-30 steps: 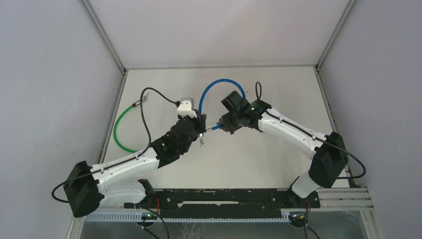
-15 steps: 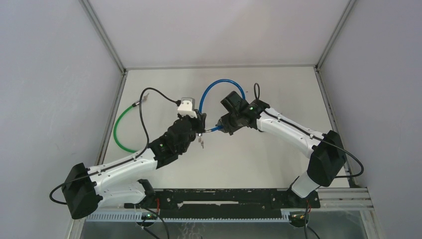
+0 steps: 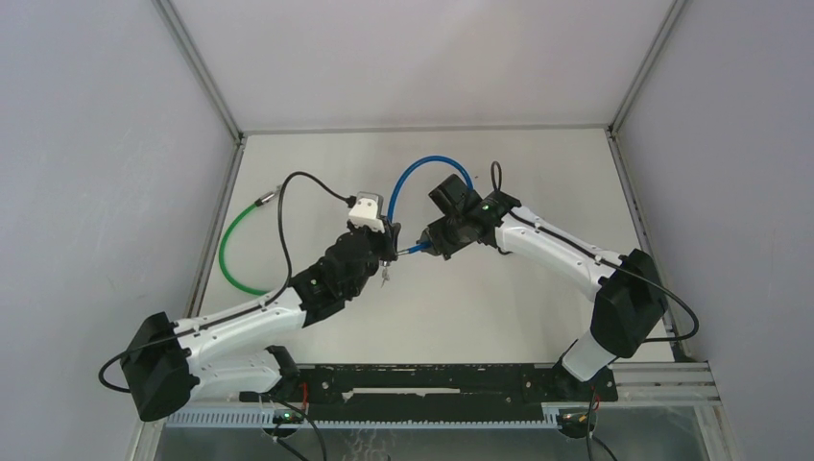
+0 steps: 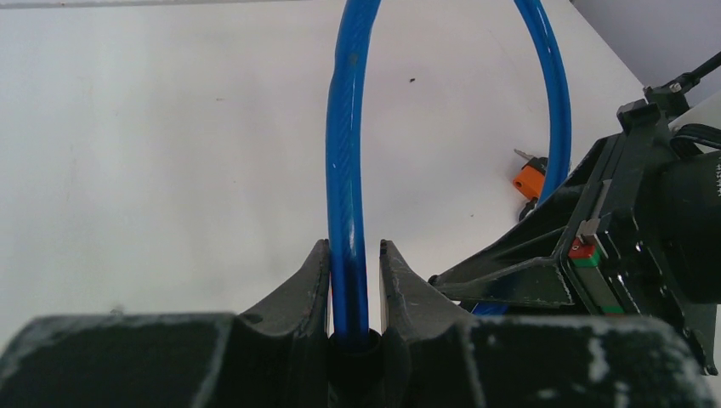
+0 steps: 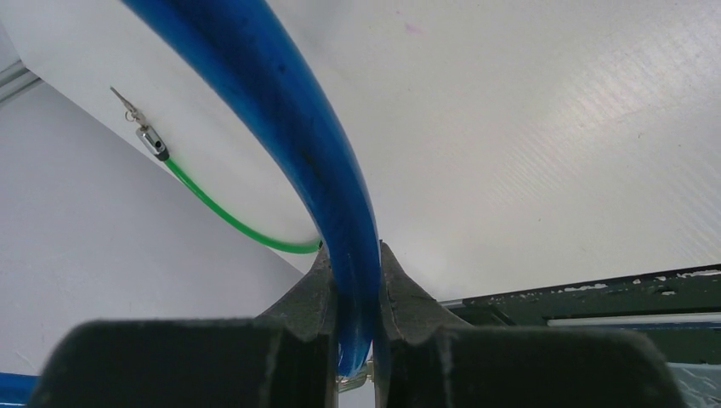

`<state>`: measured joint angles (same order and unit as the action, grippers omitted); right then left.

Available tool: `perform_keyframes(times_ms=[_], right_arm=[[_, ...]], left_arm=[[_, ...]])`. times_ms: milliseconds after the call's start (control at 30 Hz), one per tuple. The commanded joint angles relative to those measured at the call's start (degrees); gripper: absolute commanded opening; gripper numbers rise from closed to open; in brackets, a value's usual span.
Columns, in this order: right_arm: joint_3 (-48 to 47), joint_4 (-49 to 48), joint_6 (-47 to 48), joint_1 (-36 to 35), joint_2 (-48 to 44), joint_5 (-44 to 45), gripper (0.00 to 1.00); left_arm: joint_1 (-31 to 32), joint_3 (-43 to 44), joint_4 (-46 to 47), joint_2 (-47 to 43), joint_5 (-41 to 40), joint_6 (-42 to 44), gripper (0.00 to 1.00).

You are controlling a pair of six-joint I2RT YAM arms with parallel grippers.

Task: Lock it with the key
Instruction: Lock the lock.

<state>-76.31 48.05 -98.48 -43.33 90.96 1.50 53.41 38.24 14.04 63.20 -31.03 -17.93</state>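
Note:
A blue cable lock [image 3: 423, 163] arches over the white table between both arms. My left gripper [image 3: 392, 246] is shut on one end of the blue cable [image 4: 344, 170], which runs into a dark barrel deep between its fingers [image 4: 315, 276]. Small keys [image 3: 387, 276] dangle just below that gripper. The right gripper [image 3: 423, 242] is shut on the cable's other end [image 5: 298, 110], and its tip points at the left gripper. An orange-headed key [image 4: 529, 180] lies on the table beyond the loop. The cable's two ends sit close together; whether they touch is hidden.
A green cable [image 3: 226, 252] with a metal end [image 5: 149, 140] curves along the table's left side. The right arm's black wrist [image 4: 633, 238] fills the right of the left wrist view. A black rail [image 3: 442, 379] runs along the near edge. Grey walls enclose the table.
The left wrist has shifted slightly right and toward the right gripper, and the dangling keys swung with it. Both grips on the blue cable are unchanged.

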Motion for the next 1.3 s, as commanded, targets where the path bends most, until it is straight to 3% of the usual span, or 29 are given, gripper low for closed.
perform_keyframes(times_ms=[0,567,667,800,900,1033,1267], right_arm=[[-0.42,-3.33,-0.15,0.34,-1.81,-0.38,0.0],[-1.64,-2.5,0.99,0.18,-1.73,-0.2,0.0],[-1.65,-2.21,2.56,0.29,-1.55,-0.61,0.0],[-1.39,4.8,7.48,1.3,-2.61,8.56,0.0],[3.11,4.92,14.4,4.09,-2.23,9.79,0.0],[9.52,-3.03,28.37,6.33,0.54,9.4,0.0],[16.96,-17.23,50.78,6.45,1.74,4.82,0.0]], left_arm=[[0.43,-0.26,3.69,0.25,2.79,-0.17,0.0],[0.47,-1.64,6.74,-0.42,4.33,3.41,0.0],[0.12,-1.29,7.54,0.26,0.13,3.28,0.0],[-3.82,3.88,-5.49,3.37,-2.61,-6.75,0.0],[-4.97,2.91,-7.92,5.15,-2.29,-13.43,0.0],[-4.98,4.48,-12.57,10.19,-1.89,-20.74,0.0],[-5.1,7.43,-17.32,16.33,-1.55,-24.78,0.0]])
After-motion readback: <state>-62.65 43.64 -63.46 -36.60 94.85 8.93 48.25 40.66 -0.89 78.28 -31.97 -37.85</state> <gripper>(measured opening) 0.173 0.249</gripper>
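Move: The left hand holds the blue cable just above the lock head, which hangs about 3 cm below and 1 cm back of its fingers. From the right hand, gripping the cable near its plug, that lock head is roughly 7 cm to the left, 1 cm back and about level. On the table some 14 cm below the right hand, the orange padlock lies about 20 cm right and 8 cm ahead. The green cable's tip is 12 cm left, 6 cm ahead and 20 cm below the left hand. Down and to the right, about 10 cm each way, the right hand draws the blue cable's plug away from the lock head after both hands have held almost still, turning counter-clockwise and rolling its left side down as it goes. The left hand sinks some 12 cm with a slight shift left, tipping its fingers about 20 degrees further down. Both keep their grip on the cable. ##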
